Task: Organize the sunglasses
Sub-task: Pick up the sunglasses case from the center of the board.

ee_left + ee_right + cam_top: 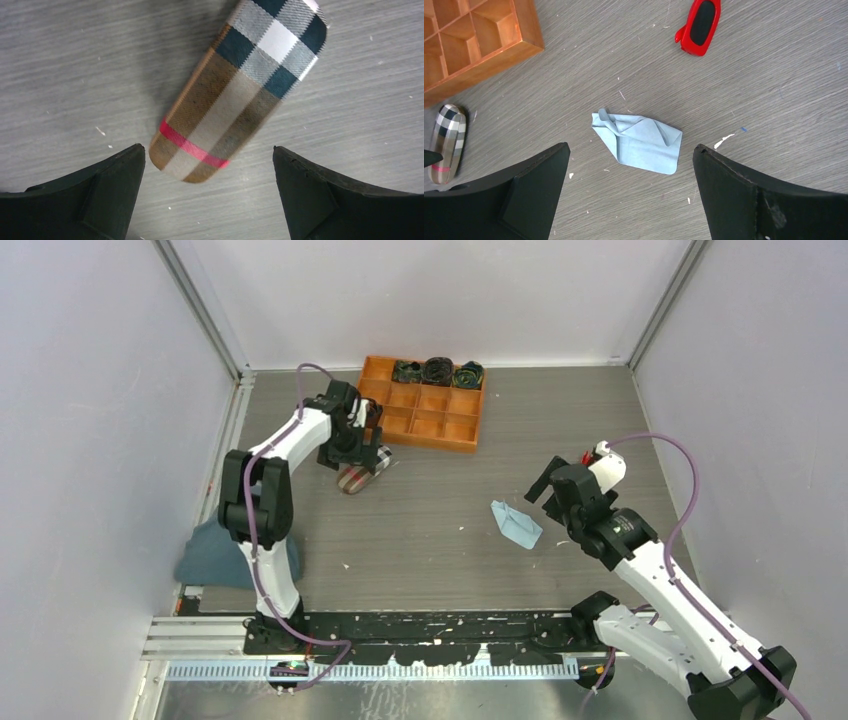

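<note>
The red sunglasses (pixel 698 25) lie folded on the table, far ahead of my right gripper; in the top view only a red bit (pixel 584 456) shows beside the right wrist. My right gripper (pixel 630 148) is open and empty, hovering above the small light blue cloth (pixel 639 142); it also shows in the top view (pixel 540 502). My left gripper (pixel 207 152) is open and empty, hovering above the near end of the tan-and-black plaid case (pixel 245 85), with the jaws on either side of it and not touching. In the top view the left gripper (pixel 355 455) is just above the case (pixel 360 478).
An orange compartment tray (pixel 425 425) stands at the back centre with dark coiled items (pixel 437 370) in its rear row; its corner shows in the right wrist view (pixel 484 40). The blue cloth (pixel 515 523) lies right of centre. A dark grey-blue bundle (pixel 215 555) sits by the left arm's base.
</note>
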`<act>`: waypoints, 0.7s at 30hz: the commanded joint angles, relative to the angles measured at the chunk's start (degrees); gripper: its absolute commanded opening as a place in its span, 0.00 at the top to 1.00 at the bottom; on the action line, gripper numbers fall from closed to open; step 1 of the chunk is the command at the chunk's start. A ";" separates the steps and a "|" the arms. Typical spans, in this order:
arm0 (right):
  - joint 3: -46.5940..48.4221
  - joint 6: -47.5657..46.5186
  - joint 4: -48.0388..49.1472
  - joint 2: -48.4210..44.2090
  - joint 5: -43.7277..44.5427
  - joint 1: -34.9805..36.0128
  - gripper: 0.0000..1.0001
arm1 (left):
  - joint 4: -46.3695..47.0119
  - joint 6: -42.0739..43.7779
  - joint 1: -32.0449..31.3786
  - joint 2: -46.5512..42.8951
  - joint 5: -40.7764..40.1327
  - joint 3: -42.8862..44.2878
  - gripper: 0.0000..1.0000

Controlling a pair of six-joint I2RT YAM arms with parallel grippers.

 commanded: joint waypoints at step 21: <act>1.32 1.81 2.61 3.57 -1.17 -0.23 0.00 | 4.07 0.62 -2.29 -1.74 2.65 -5.89 0.39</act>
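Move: The left hand, wide open, has the sunglasses case ahead and a little right: its middle lies about 4 cm forward, 2 cm right and 4 cm below. The orange tray's middle is some 21 cm ahead and 15 cm right, roughly level with the case; the dark roll in its near left compartment is about 18 cm ahead and 2 cm right. From the right hand, the case lies some 39 cm left, 14 cm ahead and 14 cm down. Downward, about 4 cm, the left hand sinks with its fingers straddling the near half of the sunglasses case. It edges forward a centimetre, then draws back some 2 cm as the wrist tips about 5 degrees; the fingers close by about a third until both tips meet the case's long sides and pinch it. ##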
